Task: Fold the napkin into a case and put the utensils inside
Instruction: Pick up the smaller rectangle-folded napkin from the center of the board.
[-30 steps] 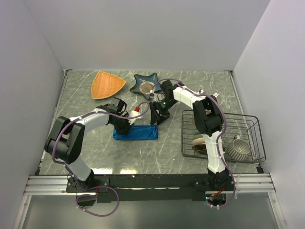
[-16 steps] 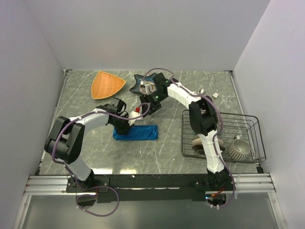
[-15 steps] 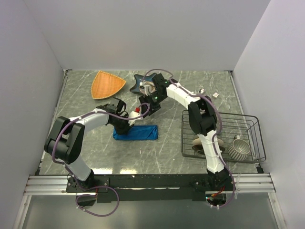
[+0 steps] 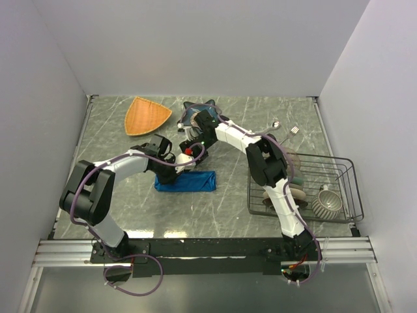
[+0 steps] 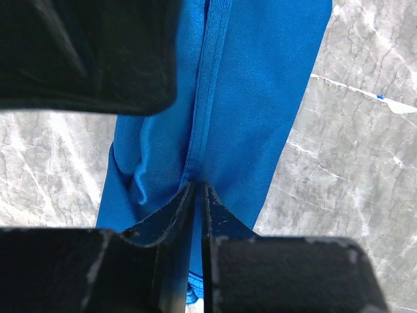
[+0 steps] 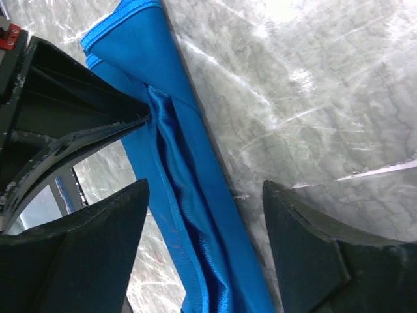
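The napkin point(image 4: 186, 181) lies folded into a narrow bright blue case on the marble table. My left gripper point(image 4: 176, 165) is shut on a raised fold along its middle, near its left end; in the left wrist view the two tips point(image 5: 198, 186) pinch the blue cloth point(image 5: 260, 98). Just above and behind that spot hangs my right gripper point(image 4: 191, 145), open. Its wrist view has the napkin point(image 6: 140, 45) running between its wide-apart fingers point(image 6: 205, 192), with the left gripper point(image 6: 71, 111) at the upper left. The utensils, a spoon point(image 4: 276, 123) and a fork point(image 4: 294, 130), lie at the back right.
An orange triangular dish point(image 4: 146, 115) sits at the back left. The right arm partly covers a dark star-shaped dish point(image 4: 207, 104). A wire rack point(image 4: 348, 179) at the right holds plates and a ribbed bowl point(image 4: 328, 203). White walls close in three sides.
The right arm swung left from the napkin's right end, passed over the star dish, and now hangs by the left gripper with its jaws wider. The left gripper kept its pinch.
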`<state>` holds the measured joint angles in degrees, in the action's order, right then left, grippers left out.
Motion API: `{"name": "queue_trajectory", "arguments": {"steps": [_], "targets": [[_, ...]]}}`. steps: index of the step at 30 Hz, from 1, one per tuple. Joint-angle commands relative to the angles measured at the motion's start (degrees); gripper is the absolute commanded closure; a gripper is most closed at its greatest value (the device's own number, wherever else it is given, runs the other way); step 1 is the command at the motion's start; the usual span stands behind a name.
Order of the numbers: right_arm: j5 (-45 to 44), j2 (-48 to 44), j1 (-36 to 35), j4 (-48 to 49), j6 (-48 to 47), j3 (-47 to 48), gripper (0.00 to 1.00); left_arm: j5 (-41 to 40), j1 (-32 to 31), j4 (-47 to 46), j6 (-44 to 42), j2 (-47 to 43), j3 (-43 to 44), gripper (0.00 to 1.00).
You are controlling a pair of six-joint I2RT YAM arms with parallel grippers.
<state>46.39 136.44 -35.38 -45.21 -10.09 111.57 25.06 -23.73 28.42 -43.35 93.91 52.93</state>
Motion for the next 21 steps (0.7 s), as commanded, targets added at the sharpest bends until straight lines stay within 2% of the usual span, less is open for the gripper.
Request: {"name": "queue_trajectory", "arguments": {"steps": [1,9,15,19,21], "targets": [[1.5,4.3,-0.5,-0.6,-0.6,2.1,0.27,-0.4,-0.2,1.7,-2.3,1.8,-2.7,0.84],[5.0,7.2,-0.4,-2.3,1.3,1.6,0.44,-0.5,0.0,1.1,-2.6,2.1,-2.7,0.84],[8.6,7.9,-0.4,-3.5,2.3,1.8,0.51,-0.5,0.0,0.8,-2.7,2.2,-2.8,0.84],[10.8,7.7,-0.3,-4.6,2.4,1.6,0.51,-0.5,-0.1,0.3,-2.4,2.7,-2.7,0.84],[11.4,7.9,-0.4,-5.2,2.3,1.6,0.46,-0.5,0.0,0.1,-2.3,2.9,-2.6,0.84]]}}
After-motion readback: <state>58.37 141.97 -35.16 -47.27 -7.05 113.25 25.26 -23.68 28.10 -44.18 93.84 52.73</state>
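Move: The left fingers already press on the smaller rectangle-folded napkin near its left end; its middle is about 6 cm to their right and roughly level fore and aft. For the right hand, the napkin's middle lies some 7 cm back, 1 cm left and 3 cm below, while those left fingertips are about 7 cm left and 6 cm back. The star-shaped dish is roughly 15 cm ahead of the right hand and 4 cm to its right. Keep the left fingertips still on the napkin as its anchor. Draw the right gripper back about 2.5 cm towards the napkin, easing it some 1 cm left and 1 cm down, and swing its fingertips back about 15 degrees. Narrow its open fingers to about half-open as they come around the napkin's long edges, the farther finger reaching the far edge. ##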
